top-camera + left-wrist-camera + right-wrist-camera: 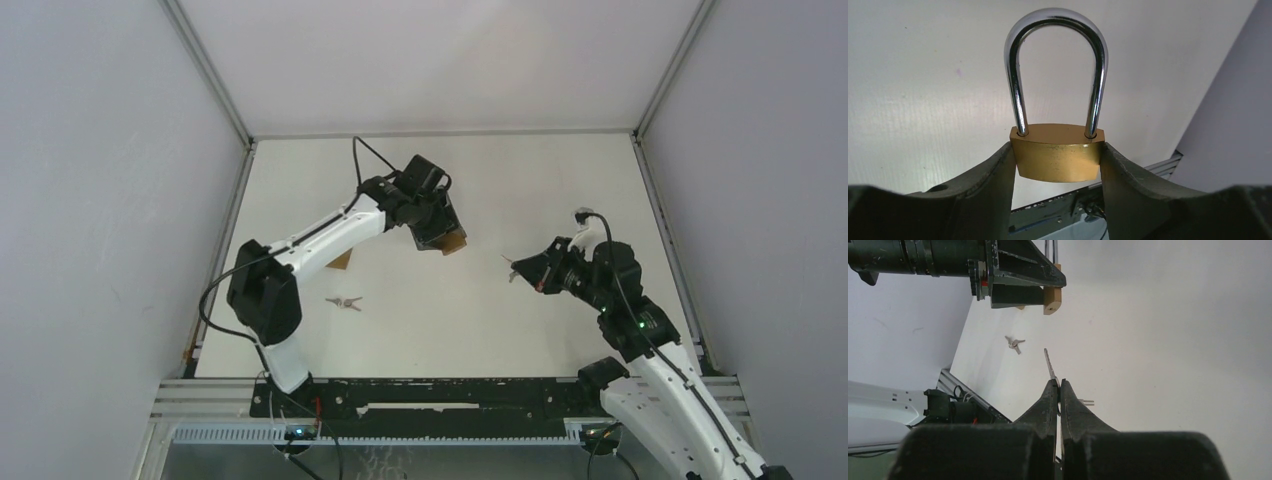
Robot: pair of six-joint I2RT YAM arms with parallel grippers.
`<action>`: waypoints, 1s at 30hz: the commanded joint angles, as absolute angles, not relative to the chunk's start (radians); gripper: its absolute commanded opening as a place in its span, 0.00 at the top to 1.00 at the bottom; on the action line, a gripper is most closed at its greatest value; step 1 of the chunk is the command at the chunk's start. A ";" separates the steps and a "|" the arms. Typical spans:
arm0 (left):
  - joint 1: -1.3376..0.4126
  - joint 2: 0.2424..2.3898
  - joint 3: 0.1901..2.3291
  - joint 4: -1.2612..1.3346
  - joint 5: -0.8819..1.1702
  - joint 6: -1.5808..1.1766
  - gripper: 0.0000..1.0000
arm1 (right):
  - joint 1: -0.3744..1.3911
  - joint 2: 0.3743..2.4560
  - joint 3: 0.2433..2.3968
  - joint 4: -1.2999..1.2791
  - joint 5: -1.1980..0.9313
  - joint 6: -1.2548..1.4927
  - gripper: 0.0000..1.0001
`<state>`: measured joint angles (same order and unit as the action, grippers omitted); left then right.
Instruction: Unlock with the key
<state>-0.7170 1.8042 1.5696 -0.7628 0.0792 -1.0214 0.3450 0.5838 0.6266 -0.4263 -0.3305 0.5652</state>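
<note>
My left gripper (1058, 150) is shut on the brass body of a padlock (1057, 157) with a closed steel shackle, held above the table's middle back. The padlock also shows in the top view (452, 242) and in the right wrist view (1052, 300). My right gripper (1059, 385) is shut on a silver key (1049, 364); its blade sticks out past the fingertips toward the padlock, a gap away. In the top view the right gripper (520, 268) sits right of the padlock, key tip (509, 261) pointing left.
A spare bunch of keys (344, 302) lies on the table near the left arm; it also shows in the right wrist view (1014, 344). A small brown piece (341, 261) lies under the left arm. Grey walls enclose the table.
</note>
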 commanded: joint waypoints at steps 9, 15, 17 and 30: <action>-0.689 1.571 1.440 -0.492 0.192 -1.273 1.00 | 0.616 0.684 0.639 -0.148 -0.012 0.616 1.00; -0.683 1.520 1.429 -0.492 0.185 -1.342 1.00 | 0.700 0.752 0.667 -0.098 0.102 0.600 1.00; -0.684 1.498 1.415 -0.489 0.171 -1.367 1.00 | 0.715 0.764 0.671 -0.083 0.123 0.591 1.00; -0.684 1.428 1.385 -0.494 0.123 -1.478 1.00 | 0.762 0.790 0.673 0.036 0.140 0.544 1.00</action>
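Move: The padlock, held in the left fingers, is about 9 cm ahead of the right hand, 12 cm to its left and 6 cm lower. From the left hand, the key pinched in the right fingers is some 8 cm back, 11 cm right and 6 cm higher. On the table about 14 cm below the left hand, the second padlock lies 26 cm left and 2 cm ahead of it, the spare keys 23 cm left and 9 cm back. The padlock, still gripped by the left fingers, is raised about 10 cm while that wrist turns some 30 degrees, swinging the fingertips up and rightward towards the right hand. The right hand keeps its pinch on the key and brings it about 6 cm left, then increasingly forward, towards the padlock, tipping up slightly. Neither gripper opens or closes. ##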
